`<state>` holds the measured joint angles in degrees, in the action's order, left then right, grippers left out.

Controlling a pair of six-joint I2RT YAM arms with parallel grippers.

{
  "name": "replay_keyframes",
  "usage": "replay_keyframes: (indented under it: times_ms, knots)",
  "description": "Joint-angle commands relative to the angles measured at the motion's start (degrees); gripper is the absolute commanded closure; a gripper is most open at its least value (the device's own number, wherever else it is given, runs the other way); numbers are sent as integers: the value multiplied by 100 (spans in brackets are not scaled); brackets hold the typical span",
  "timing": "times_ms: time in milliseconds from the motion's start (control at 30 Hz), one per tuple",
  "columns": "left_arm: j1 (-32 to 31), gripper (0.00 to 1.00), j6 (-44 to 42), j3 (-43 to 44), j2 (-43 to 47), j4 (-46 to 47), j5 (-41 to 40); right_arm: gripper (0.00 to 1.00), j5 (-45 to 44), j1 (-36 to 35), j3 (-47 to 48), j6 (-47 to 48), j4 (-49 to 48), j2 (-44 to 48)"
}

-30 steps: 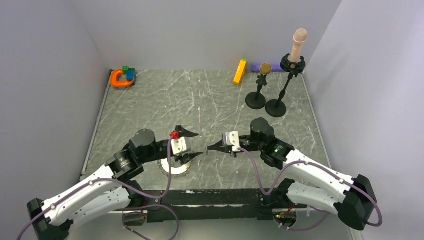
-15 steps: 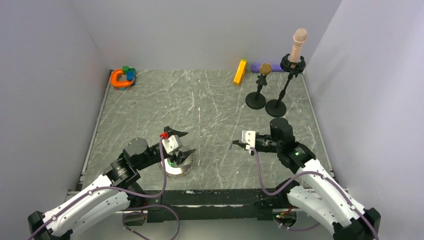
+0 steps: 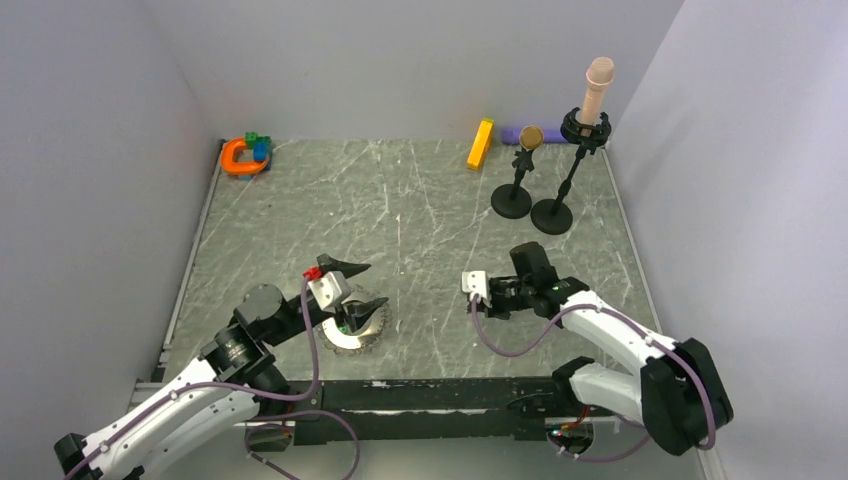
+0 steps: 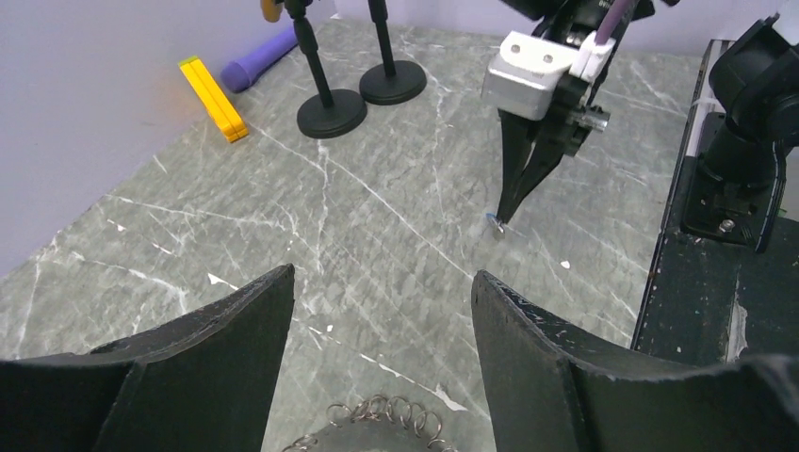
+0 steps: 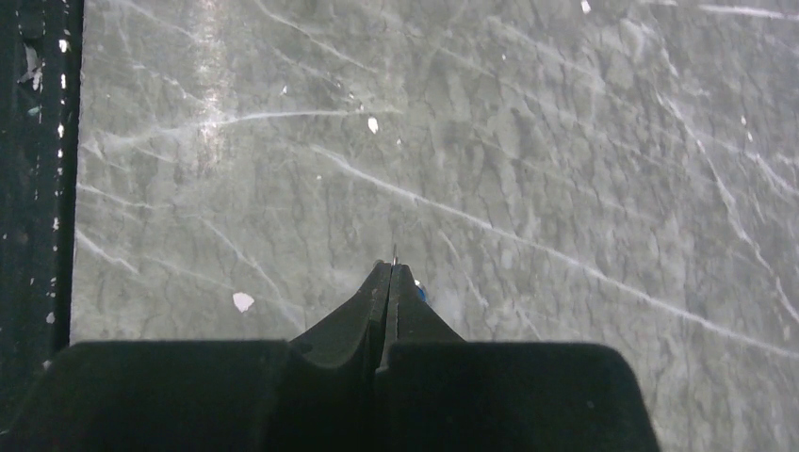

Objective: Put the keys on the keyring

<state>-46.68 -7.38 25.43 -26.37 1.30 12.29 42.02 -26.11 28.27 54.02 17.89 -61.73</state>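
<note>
The keyring [image 3: 352, 334], a flat silvery ring with a toothed edge, lies near the table's front edge. Its wire loops show at the bottom of the left wrist view [image 4: 388, 414]. My left gripper [image 3: 376, 284] hovers open high above and behind it, nothing between its fingers [image 4: 382, 278]. My right gripper [image 3: 479, 311] points down at the table right of the ring and is shut [image 5: 391, 268]. A small blue key [image 5: 420, 294] is pinched at its tips, a thin metal end sticking out. From the left wrist the key [image 4: 493, 226] sits at the tabletop.
An orange horseshoe toy with green and blue blocks [image 3: 243, 157] sits in the far left corner. A yellow bar [image 3: 481, 143] and a purple object [image 3: 513, 134] lie by the back wall. Two black microphone stands [image 3: 512, 199] [image 3: 553, 213] stand at the far right. Walls enclose three sides.
My left arm moved slightly to the left. My right gripper swung from pointing left to pointing down at the table, staying shut.
</note>
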Motion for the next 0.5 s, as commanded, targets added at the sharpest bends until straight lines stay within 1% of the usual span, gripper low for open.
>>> replay_keyframes:
  times_ms: [0, 100, 233, 367, 467]
  knots:
    - [18, 27, 170, -88, 94, 206, -70, 100, 188, -217, 194, 211, -702, -324]
    - [29, 27, 192, -125, 75, 294, -47, 100, 150, -223, 587, 85, -544, -848]
    - [23, 27, 223, -121, 140, 292, -23, 100, 125, -326, 1081, 161, -381, -1508]
    - [19, 27, 294, -181, 376, 227, -98, 100, -337, -601, 1468, 128, -316, -2062]
    - [19, 26, 347, -227, 516, 221, -128, 100, -603, -697, 1791, -102, -231, -2430]
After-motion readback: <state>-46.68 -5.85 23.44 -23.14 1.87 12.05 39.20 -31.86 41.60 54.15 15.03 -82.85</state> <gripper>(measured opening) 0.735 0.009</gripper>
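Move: The blue key tag already hangs at the right hand's closed fingertips, its middle about 2 cm below the hand point. It is being taken to a bare patch of table some 4 cm ahead, 5 cm to the left and 3 cm down. The metal disc edged with small rings lies about 23 cm left of the right hand, 3 cm back and 3 cm down. From the left hand that bare patch is about 6 cm ahead, 13 cm to the right and 21 cm below. The blue tag stays pinched by its small ring in the shut right fingers. The right hand carries it low over the table, first mostly to its left, then forward as well, some 6 cm in all, sinking slightly; the wrist keeps nearly the same slant, with the tips pointing left and down. ##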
